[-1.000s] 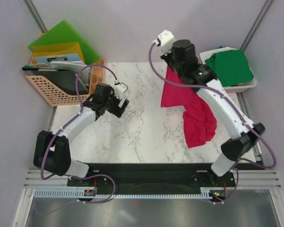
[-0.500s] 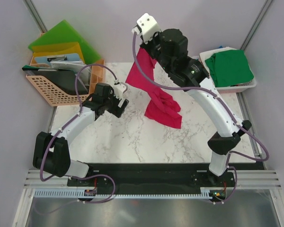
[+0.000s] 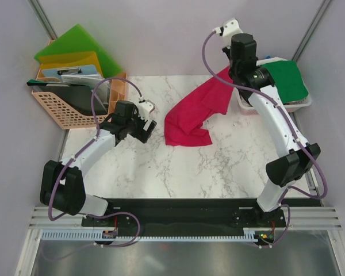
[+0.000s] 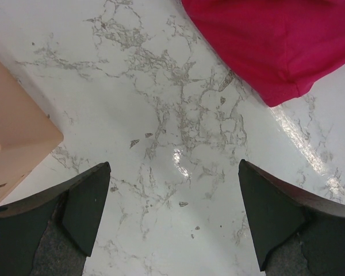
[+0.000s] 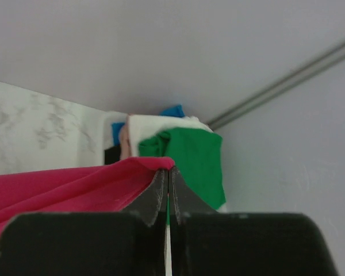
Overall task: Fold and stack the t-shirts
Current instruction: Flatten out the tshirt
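A crimson-pink t-shirt stretches from the table's middle up to my right gripper, which is shut on its edge. That gripper hangs at the back right, beside the white basket. In the right wrist view the shut gripper pinches the red t-shirt's fold. Behind it a green t-shirt and a white one lie piled in the basket. My left gripper hovers open over bare marble, left of the shirt's lower end. In the left wrist view this gripper holds nothing, and the red t-shirt's hem lies ahead to the right.
An orange basket with green and yellow folders stands at the back left; its corner shows near my left fingers. The green t-shirt tops the white basket. Marble table lies in front.
My right arm swung from the back centre to the back right with the shirt. The cloth now trails diagonally onto the table. The left arm has not moved.
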Robot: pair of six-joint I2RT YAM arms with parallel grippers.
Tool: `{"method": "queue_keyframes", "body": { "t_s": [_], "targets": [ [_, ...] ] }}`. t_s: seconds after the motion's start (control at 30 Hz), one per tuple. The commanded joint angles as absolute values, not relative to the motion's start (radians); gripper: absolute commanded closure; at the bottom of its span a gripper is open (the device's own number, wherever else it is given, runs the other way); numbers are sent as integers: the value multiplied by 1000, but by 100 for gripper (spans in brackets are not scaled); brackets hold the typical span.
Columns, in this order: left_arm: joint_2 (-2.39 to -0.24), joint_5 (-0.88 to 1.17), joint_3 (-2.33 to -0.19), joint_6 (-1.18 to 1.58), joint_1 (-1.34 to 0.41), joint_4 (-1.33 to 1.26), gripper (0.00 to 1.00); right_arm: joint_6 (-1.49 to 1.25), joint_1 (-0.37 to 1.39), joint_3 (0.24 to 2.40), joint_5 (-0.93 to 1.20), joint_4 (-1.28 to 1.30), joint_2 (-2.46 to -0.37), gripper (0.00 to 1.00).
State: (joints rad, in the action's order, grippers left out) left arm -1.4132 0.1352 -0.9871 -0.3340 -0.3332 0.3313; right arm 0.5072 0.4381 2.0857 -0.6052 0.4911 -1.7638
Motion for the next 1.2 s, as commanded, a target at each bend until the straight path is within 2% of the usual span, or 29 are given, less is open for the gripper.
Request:
{"method": "queue_keyframes", "body": {
  "t_s": [0.0, 0.03, 0.07, 0.13, 0.17, 0.27, 0.33, 0.47, 0.6, 0.7, 0.73, 0.8, 0.97, 1.17],
  "targets": [
    [-1414, 163, -1020, -357, -336, 331, 0, 500, 376, 1937, -724, 364, -1640, 100],
    [-1420, 169, -1023, -354, -336, 333, 0, 555, 374, 1892, -757, 286, -1612, 98],
    [-1427, 172, -1025, -353, -337, 333, 0, 577, 376, 1829, -793, 255, -1605, 81],
    [-1433, 178, -1029, -351, -337, 334, 0, 598, 374, 1804, -882, 223, -1606, 56],
    [-1437, 178, -1029, -353, -339, 336, 0, 616, 374, 1775, -912, 206, -1606, 39],
    [-1437, 176, -1031, -351, -342, 337, 0, 573, 383, 1753, -911, 250, -1580, 28],
    [-1428, 172, -1028, -354, -342, 337, 0, 481, 393, 1762, -719, 443, -1533, 27],
    [-1420, 210, -1020, -334, -341, 337, 0, 344, 402, 1651, -349, 635, -1434, 26],
    [-1491, 374, -1061, -285, -348, 403, 0, 324, 407, 1426, -371, 576, -1356, 26],
    [-1586, 518, -1117, -238, -362, 426, 5, 319, 406, 1321, -403, 531, -1325, 26],
    [-1632, 553, -1130, -223, -379, 428, 11, 302, 405, 1304, -397, 525, -1316, 26],
    [-1682, 568, -1182, -212, -397, 437, 18, 284, 407, 1279, -370, 523, -1307, 26],
    [-1831, 569, -1281, -180, -423, 454, 15, 265, 407, 1270, -353, 525, -1292, 26],
    [-1927, 574, -1357, -155, -434, 459, 26, 284, 405, 1233, -365, 515, -1282, 26]
  ]
}}
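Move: The left hand, open, goes for the t-shirt's near-left corner, about 9 cm to its right, 2 cm back and 11 cm below; the near-right corner lies some 18 cm farther right, level with it. The right hand holds the raised end, with the t-shirt's spread part about 21 cm to its left, 13 cm back and 42 cm below. From the right hand, the bin is 14 cm right, 4 cm ahead and 38 cm below. Right hand releases t-shirt, sinks 19 cm and back; left swings 11 cm right and down towards its corner. ##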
